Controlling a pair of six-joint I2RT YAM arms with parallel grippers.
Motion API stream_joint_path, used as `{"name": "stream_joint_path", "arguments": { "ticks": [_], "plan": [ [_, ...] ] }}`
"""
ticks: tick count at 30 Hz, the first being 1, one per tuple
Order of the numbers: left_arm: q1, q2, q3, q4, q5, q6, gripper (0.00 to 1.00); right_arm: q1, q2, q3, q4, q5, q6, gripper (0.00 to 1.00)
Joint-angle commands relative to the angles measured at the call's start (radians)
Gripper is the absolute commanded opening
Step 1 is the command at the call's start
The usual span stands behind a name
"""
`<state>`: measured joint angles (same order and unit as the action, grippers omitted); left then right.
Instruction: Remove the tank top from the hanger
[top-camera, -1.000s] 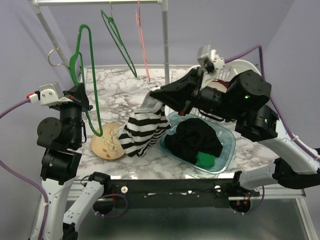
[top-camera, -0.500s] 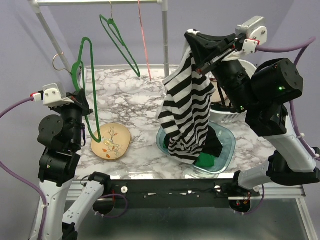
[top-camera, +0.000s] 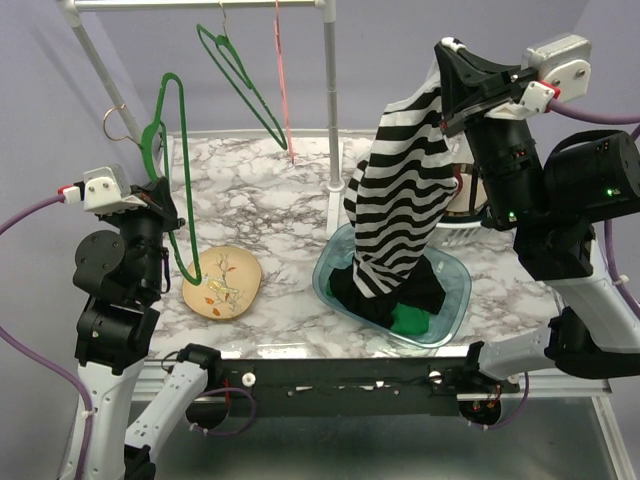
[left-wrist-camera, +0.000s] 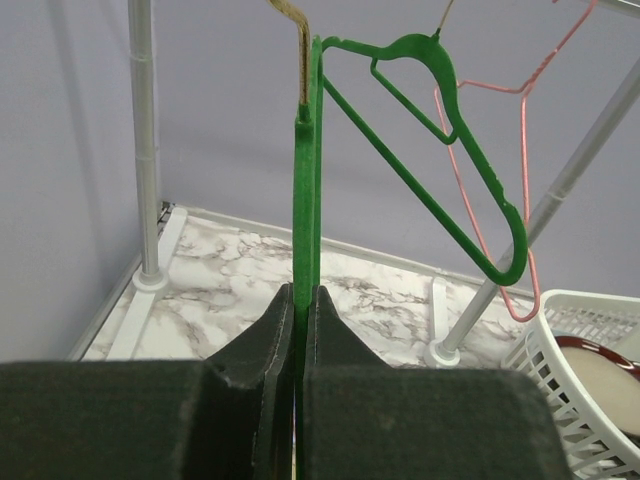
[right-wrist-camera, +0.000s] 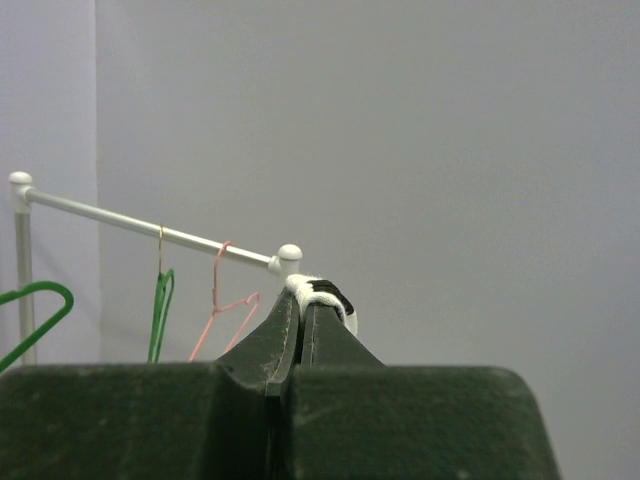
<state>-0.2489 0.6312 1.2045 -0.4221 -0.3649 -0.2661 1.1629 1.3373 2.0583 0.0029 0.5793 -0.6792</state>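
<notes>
The black-and-white striped tank top hangs free from my right gripper, which is shut on its top edge high at the right; its hem reaches the light-blue tub. In the right wrist view a white and black bit of the fabric sticks out over my shut gripper. My left gripper is shut on a bare green hanger and holds it upright at the left. In the left wrist view the hanger rises from between my pinched fingers.
A white rack rail carries another green hanger and a pink hanger; its post stands at mid table. A tan plate lies front left. Black and green clothes fill the tub. A white basket sits behind it.
</notes>
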Motion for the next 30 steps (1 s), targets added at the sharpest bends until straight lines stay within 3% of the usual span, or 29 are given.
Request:
{"name": "stream_joint_path", "arguments": {
  "ticks": [1, 10, 16, 22, 27, 30],
  "plan": [
    [0.0, -0.008, 0.018, 0.017, -0.003, 0.01, 0.0, -0.005, -0.092, -0.095, -0.035, 0.036, 0.026, 0.01],
    [0.0, -0.002, 0.03, 0.016, 0.018, 0.008, 0.0, -0.005, -0.266, -0.475, -0.185, 0.079, 0.265, 0.01],
    [0.0, 0.002, 0.02, 0.026, 0.027, -0.001, 0.0, -0.005, -0.262, -0.506, -0.28, 0.022, 0.443, 0.01],
    [0.0, 0.002, 0.012, 0.031, 0.034, -0.01, 0.0, -0.005, -0.263, -0.587, -0.253, -0.095, 0.659, 0.01],
    [0.0, 0.005, 0.02, 0.025, 0.034, -0.002, 0.0, -0.017, -0.25, -0.685, -0.305, 0.045, 0.77, 0.01],
    [0.0, 0.015, 0.038, 0.017, 0.037, 0.004, 0.0, -0.045, -0.262, -0.788, -0.368, 0.05, 0.877, 0.01]
  ]
}}
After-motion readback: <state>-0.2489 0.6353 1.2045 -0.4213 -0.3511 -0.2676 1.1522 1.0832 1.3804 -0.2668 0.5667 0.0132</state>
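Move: The right hand, already holding the striped tank top by one end, is high above the blue bin. The bin's middle is some 62 cm below, about 2 cm ahead and 1 cm to its right. The white basket lies roughly 30 cm ahead and 20 cm to the right; the rack's near post foot about 38 cm ahead and 13 cm to the left. From the left hand, the bin is around 43 cm right, 1 cm ahead and 38 cm below. Still pinching the tank top's upper end, the right hand lowers it about 25 cm towards the blue bin. The descent drifts slightly right at first, then swings back to end about 6 cm left of its start, while the upward-slanting fingers tip down some 35 degrees and stay shut. ##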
